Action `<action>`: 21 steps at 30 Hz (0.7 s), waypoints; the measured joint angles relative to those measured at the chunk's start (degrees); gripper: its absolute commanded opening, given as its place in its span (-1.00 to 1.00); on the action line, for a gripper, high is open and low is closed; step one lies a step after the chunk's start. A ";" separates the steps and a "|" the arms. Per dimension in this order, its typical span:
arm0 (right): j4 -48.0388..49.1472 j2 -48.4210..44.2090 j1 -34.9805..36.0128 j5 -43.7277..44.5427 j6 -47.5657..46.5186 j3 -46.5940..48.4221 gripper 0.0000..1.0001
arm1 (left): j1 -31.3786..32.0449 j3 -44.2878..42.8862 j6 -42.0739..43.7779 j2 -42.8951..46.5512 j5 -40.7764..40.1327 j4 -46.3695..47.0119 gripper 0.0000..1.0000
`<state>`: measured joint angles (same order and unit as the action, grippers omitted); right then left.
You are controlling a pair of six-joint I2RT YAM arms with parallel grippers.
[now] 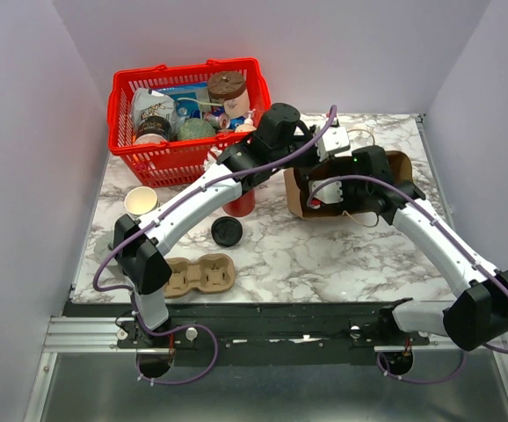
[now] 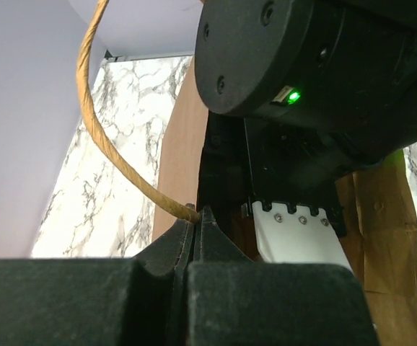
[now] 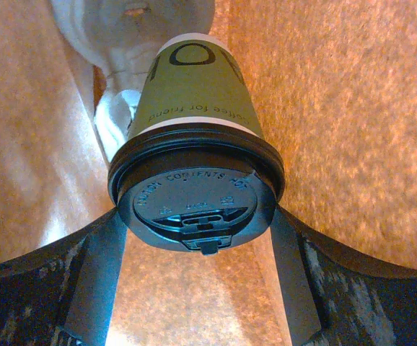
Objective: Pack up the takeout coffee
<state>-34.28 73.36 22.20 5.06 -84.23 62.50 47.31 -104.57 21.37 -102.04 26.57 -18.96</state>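
The takeout coffee (image 3: 194,94), a green cup with a pale band and a black lid (image 3: 194,194), lies lid-first toward the right wrist camera inside the brown paper bag (image 3: 353,108). My right gripper (image 3: 194,231) holds it, one finger pressed against each side of the lid. In the top view the bag (image 1: 395,171) stands on the marble table with my right arm (image 1: 373,167) reaching into its mouth. My left gripper (image 2: 198,215) is shut on the bag's twine handle (image 2: 100,137), holding it up beside the bag's opening (image 2: 180,158).
A red basket (image 1: 127,97) of groceries stands at the back left. A lidless cup (image 1: 141,202), a loose black lid (image 1: 227,231) and a cardboard cup carrier (image 1: 201,274) sit near the left arm. A white object (image 3: 122,29) lies deeper in the bag.
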 measured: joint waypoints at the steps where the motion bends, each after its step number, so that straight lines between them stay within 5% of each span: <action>1: -0.52 -0.37 0.00 0.00 0.22 -0.02 -0.99 | 0.00 0.00 -0.07 0.00 0.00 0.00 -1.00; 21: -10.25 -5.55 4.48 3.37 14.38 -4.44 -0.99 | 7.08 6.91 -4.39 3.82 -10.82 2.56 -1.00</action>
<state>-44.53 67.81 26.68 8.43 -69.84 58.06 54.39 -97.67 16.97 -98.21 15.75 -16.40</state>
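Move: Inside the brown bag, the right hand holds the lidded coffee cup. A pale two-lobed tray lies in the bag some 5 cm ahead of this hand, 7 cm left and 13 cm below; the bag's opening is centred about 5 cm left, level fore-and-aft and 6 cm above. The left hand has the far paper handle pinched; from it the opening's centre is roughly 5 cm back, 5 cm right and 8 cm below, and the red straw holder about 22 cm left, 4 cm ahead and 27 cm below. Still gripping the cup at its lid, the right hand draws it back about 6 cm inside the bag and sinks some 3 cm, tipping its fingers about 10 degrees more downward and turning slightly clockwise late on. The left hand keeps its pinch on the far handle, waits at first, then pulls back nearly 4 cm, easing a little down and right. ##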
